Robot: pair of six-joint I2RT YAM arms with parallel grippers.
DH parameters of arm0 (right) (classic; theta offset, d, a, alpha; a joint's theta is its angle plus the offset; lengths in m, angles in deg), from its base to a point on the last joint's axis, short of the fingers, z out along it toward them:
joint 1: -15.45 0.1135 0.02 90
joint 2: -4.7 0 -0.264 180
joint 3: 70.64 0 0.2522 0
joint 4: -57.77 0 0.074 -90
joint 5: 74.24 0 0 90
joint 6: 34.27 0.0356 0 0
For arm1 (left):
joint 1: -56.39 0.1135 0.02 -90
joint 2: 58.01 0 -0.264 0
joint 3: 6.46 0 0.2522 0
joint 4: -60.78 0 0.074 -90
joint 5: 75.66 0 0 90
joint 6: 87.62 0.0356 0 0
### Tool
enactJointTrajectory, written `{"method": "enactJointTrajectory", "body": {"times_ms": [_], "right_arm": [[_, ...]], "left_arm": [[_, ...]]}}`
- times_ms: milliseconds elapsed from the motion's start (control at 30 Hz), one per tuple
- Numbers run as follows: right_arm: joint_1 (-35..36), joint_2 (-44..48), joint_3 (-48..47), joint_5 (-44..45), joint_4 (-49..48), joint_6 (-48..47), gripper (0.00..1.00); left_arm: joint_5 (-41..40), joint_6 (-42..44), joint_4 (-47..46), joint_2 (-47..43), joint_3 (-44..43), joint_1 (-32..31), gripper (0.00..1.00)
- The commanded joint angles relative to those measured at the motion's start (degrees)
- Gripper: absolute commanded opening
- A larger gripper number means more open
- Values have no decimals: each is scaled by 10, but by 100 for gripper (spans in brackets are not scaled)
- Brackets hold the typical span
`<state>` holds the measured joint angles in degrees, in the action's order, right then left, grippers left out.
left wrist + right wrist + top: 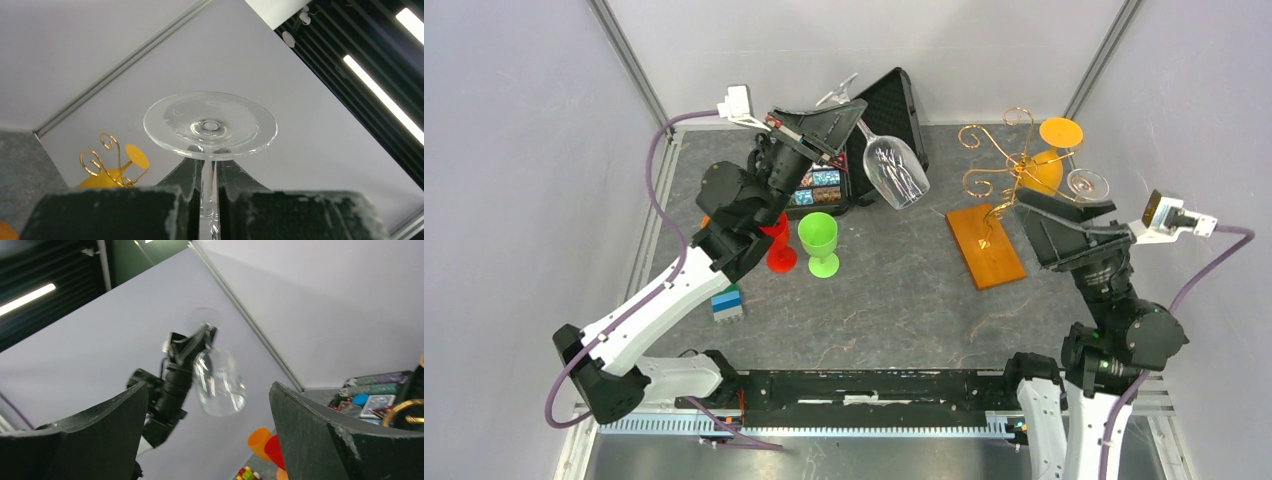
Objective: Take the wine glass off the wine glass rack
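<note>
My left gripper (849, 112) is shut on the stem of a clear wine glass (896, 172) and holds it in the air at the back, over the black case, well left of the rack. Its bowl hangs down to the right. In the left wrist view the stem sits between the jaws of my left gripper (210, 175), with the glass's round foot (210, 125) above them. The gold wire rack (1009, 160) stands on its orange-brown base (984, 245) at right, and a yellow-orange glass (1049, 165) hangs on it. My right gripper (1049, 208) is open and empty beside the rack, and the right wrist view shows the held glass (217, 382) far off.
A black foam-lined case (894, 110) stands open at the back. A green goblet (819, 240), a red goblet (779, 245), a box of cards and chips (819, 188) and stacked blocks (727, 303) sit at left. A clear glass foot (1087, 184) shows right of the rack.
</note>
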<state>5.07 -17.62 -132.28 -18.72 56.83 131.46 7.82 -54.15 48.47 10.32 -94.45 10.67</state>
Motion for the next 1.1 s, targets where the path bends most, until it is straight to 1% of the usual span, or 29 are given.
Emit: {"method": "enactJointTrajectory", "body": {"times_ms": [0,100,200,267,367,500,567,633,700,833,967,1067], "right_arm": [[13,-73,-82,-41,-110,54,94],[17,-130,-143,-69,-110,54,91],[20,-165,-189,-77,-78,39,88],[21,-185,-194,-83,-61,27,87],[26,-217,-183,-89,-75,10,84],[54,-257,-193,-87,-96,-29,84],[94,-279,-215,-72,-64,-84,83],[168,-305,-238,-31,-3,-155,81],[221,-325,-248,15,36,-211,75],[283,-333,-236,95,24,-253,66],[328,-361,-234,125,7,-252,62],[373,-366,-219,181,8,-265,62]], "left_arm": [[-47,-118,-66,11,16,-1,2],[-48,-134,-64,29,-5,1,2],[-46,-136,-65,50,-34,8,2],[-42,-142,-59,66,-56,18,2],[-22,-165,-68,92,-81,41,2],[6,-193,-85,120,-95,70,2],[16,-204,-94,131,-99,82,2],[18,-213,-101,142,-102,92,2],[14,-219,-111,150,-103,99,2],[10,-230,-121,158,-102,110,2],[10,-225,-130,161,-101,112,2],[4,-219,-144,160,-95,111,2]]}}
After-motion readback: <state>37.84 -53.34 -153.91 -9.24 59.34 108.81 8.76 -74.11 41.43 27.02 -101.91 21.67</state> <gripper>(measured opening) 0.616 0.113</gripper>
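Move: The clear wine glass hangs by its stem from the left fingers, its bowl about 4 cm behind, 6 cm to the right of and 8 cm below that hand. From the right hand, empty and wide open, the bowl lies some 18 cm left, 7 cm ahead and 1 cm lower. The rack's gold hooks are roughly 20 cm ahead of the right hand, straight on sideways and 15 cm below; the green glass stands about 5 cm ahead and 7 cm left of the left hand, some 45 cm down. The right hand first lifts nearly 8 cm, then swings forward and left about 10 cm each way while sinking back some 6 cm, bringing its jaws close to the clear glass's bowl as they narrow by about a third and the hand turns some 15 degrees counter-clockwise. Meanwhile the left hand keeps its pinch on the stem just under the foot and carries the glass about 11 cm forward, dipping slightly along the way and rolling its left side down a little over 10 degrees; contact between the right jaws and the bowl can't be made out. ##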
